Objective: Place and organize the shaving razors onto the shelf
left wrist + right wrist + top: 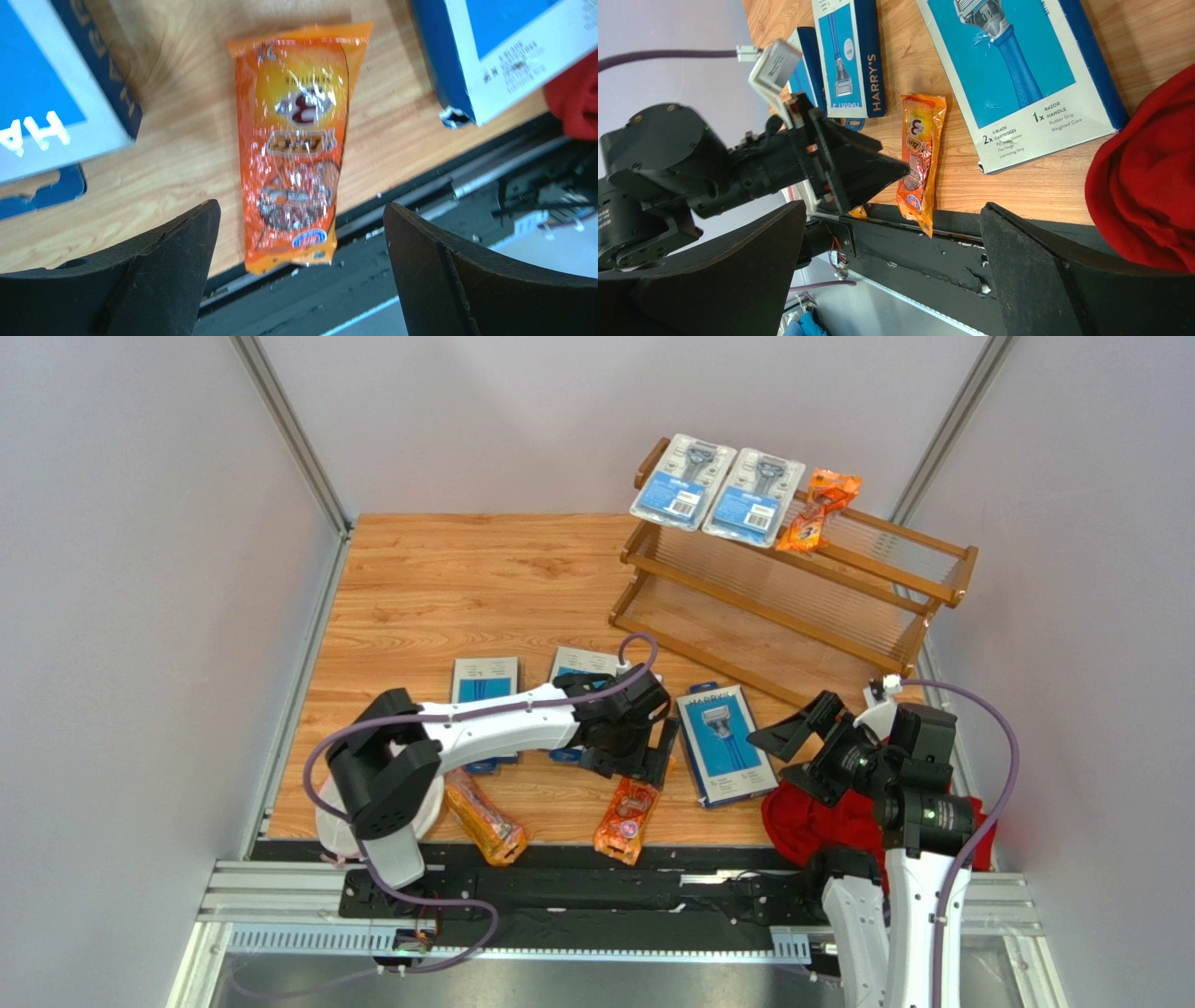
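The brown wooden shelf (842, 609) stands at the back right. On its top tier lie two blister packs (682, 480) (753, 496) and an orange bag (818, 508). Flat blue boxes (484, 682) (724, 742) lie on the table. An orange razor bag (298, 140) (626, 818) (920, 161) lies at the table's near edge, one end over the rim. My left gripper (302, 231) (638, 756) hovers open above it, a finger on each side, apart from it. My right gripper (892, 231) (807, 745) is open and empty over the near edge, beside the large blue box (1018, 77).
A second orange bag (485, 816) lies near the left arm's base. A red cloth (842, 826) (1144, 189) is bunched under the right arm. Another blue box (582, 668) sits partly under the left arm. The black rail (1018, 245) runs along the near edge.
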{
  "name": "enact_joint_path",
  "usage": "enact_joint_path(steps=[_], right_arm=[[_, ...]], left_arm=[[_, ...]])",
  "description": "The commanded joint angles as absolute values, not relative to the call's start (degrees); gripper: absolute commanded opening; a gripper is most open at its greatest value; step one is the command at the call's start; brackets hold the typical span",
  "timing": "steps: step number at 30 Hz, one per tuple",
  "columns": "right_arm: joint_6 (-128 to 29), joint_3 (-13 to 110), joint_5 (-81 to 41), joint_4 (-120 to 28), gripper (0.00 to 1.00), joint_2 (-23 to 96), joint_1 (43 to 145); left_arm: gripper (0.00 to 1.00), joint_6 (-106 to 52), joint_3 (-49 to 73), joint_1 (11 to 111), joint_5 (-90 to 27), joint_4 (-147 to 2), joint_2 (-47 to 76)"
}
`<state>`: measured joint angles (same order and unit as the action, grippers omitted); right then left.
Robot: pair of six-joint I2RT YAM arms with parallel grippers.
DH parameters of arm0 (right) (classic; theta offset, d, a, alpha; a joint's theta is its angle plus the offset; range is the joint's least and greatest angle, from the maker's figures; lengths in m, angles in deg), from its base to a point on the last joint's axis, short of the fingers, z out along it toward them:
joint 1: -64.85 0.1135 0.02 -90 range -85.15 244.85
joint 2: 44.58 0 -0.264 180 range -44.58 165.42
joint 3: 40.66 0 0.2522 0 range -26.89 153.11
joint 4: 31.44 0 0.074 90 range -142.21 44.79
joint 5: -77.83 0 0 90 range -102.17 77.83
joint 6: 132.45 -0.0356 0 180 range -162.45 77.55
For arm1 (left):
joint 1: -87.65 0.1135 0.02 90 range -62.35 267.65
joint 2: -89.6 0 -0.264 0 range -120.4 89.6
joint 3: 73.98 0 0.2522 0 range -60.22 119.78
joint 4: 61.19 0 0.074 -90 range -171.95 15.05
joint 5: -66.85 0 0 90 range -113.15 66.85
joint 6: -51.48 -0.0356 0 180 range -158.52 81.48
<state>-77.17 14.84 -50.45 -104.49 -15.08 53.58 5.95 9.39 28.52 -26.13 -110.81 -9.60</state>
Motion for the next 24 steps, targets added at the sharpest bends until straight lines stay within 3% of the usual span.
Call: enact_joint_path(steps=[1,12,19,24], right_arm=[[-78.66,13.45,-52.86,-104.18,0.99,-17.15,53.95],[-79.45,11.95,-54.44,-103.30,0.98,-17.59,53.95],[-78.74,10.38,-54.97,-103.48,0.98,-17.77,53.95],[-78.57,9.49,-55.32,-103.48,0.98,-18.38,53.95]], left_arm=[[0.95,5.34,14.66,26.83,-23.33,-114.23,-13.93],[0.93,6.13,19.76,24.98,-18.50,-116.08,-22.02],[0.85,6.21,21.96,24.99,-15.07,-118.10,-25.18],[0.69,5.60,22.67,24.98,-14.45,-118.72,-26.59]])
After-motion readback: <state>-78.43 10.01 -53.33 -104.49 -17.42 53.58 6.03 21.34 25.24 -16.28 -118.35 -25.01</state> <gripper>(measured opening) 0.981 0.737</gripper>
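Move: The orange razor pack lies right under the left gripper, its middle some 6 cm below the hand point, about 2 cm back and level sideways. From the hand, the middle razor box is about 12 cm ahead and 8 cm left, the right razor box roughly 6 cm ahead and 12 cm right, both about 6 cm down. From the right gripper the pack is about 19 cm left, 2 cm back and 18 cm below. Bring the left gripper down about 5 cm onto the forward half of the orange pack, swinging the fingers some 15 degrees closer to straight down. Ease slightly forward as the descent slows, and start closing the wide-open fingers until a tip stands close at each long edge, still well short of shut. ##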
